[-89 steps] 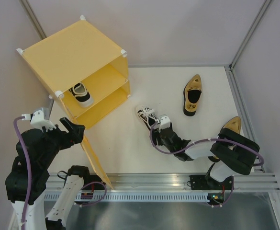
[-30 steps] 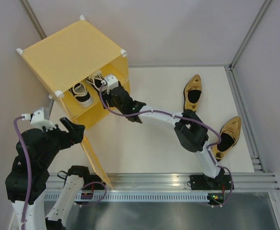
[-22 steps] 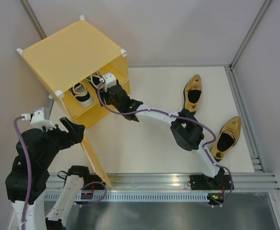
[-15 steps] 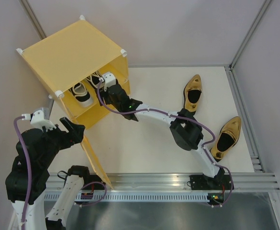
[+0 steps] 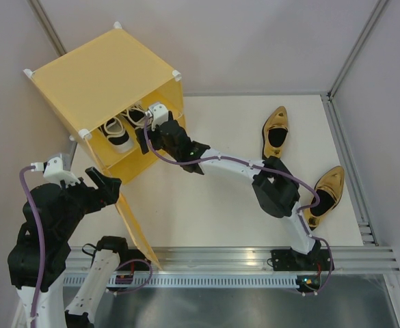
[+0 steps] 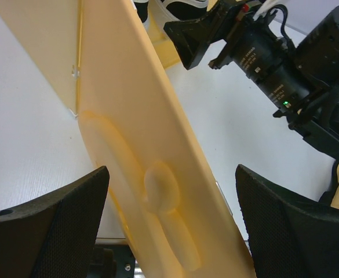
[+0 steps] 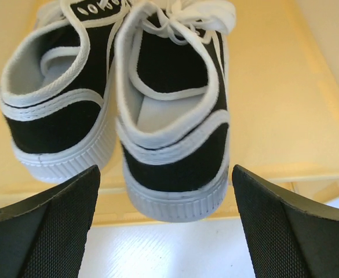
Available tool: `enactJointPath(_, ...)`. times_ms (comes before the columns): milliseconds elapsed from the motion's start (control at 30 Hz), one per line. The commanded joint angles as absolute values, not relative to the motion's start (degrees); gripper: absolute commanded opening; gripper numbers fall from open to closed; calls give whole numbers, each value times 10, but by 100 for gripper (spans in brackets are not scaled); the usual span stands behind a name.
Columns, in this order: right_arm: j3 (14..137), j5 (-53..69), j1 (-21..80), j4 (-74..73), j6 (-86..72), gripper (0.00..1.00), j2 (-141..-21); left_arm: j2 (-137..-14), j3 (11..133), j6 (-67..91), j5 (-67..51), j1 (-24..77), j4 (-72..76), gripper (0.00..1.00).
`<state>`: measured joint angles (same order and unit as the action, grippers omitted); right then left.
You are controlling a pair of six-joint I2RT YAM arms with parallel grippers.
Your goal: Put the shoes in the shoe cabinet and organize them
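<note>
Two white-and-black sneakers stand side by side, heels outward, on the inner shelf of the yellow shoe cabinet (image 5: 97, 75): left sneaker (image 7: 56, 110), right sneaker (image 7: 175, 133). In the top view they are the sneaker (image 5: 116, 131) and the sneaker (image 5: 137, 115). My right gripper (image 7: 166, 231) is open just behind the right sneaker's heel, touching neither shoe. Two gold slip-ons lie on the table: gold shoe (image 5: 276, 134) and gold shoe (image 5: 325, 195). My left gripper (image 6: 169, 231) stands open astride the swung-out cabinet door (image 6: 152, 191), with a gap on both sides.
The cabinet's lower compartment (image 5: 148, 158) shows nothing inside. The door (image 5: 137, 229) juts toward the near edge beside the left arm. A metal frame rail (image 5: 347, 157) borders the table on the right. My right arm stretches across the table from its base (image 5: 302, 260).
The right gripper carried the second sneaker from the table into the cabinet, then opened and let it go beside the first. It has drawn back slightly. The left arm is unmoved.
</note>
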<state>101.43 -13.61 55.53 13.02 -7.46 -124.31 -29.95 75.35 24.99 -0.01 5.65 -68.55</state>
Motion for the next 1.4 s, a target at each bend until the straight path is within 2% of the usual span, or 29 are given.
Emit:
enactJointPath(0,992,-122,559,165,-75,98,-1177,-296,757,243,3,56,-701,92)
enactJointPath(167,944,-132,559,181,-69,97,-1144,-295,760,244,3,56,-703,92)
enactJointPath(533,904,-110,558,193,-66,85,-1150,-297,760,246,3,56,-704,91)
enactJointPath(1000,951,-105,557,217,-47,74,-1214,-301,770,243,4,57,-709,91)
enactJointPath(1233,960,-99,557,231,-38,61,-1230,-301,768,243,4,56,-710,91)
enactJointPath(1367,979,-92,556,227,-35,60,-1242,-301,770,242,6,56,-712,91)
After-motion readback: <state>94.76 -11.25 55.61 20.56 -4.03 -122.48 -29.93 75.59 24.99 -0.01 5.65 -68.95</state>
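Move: The second sneaker stands on the shelf with its heel just beyond the open right fingers; its middle is about 7 cm ahead and 5 cm left of that hand, roughly level. The first sneaker is some 2 cm ahead and 11 cm left, and the cabinet's right side wall about 10 cm ahead and 12 cm right. From the left hand, the second sneaker lies some 31 cm ahead, 5 cm right and 12 cm below. The right hand rises about 4 cm, backing off rightward, then sinks and returns towards the heel, fingers partly closing. ##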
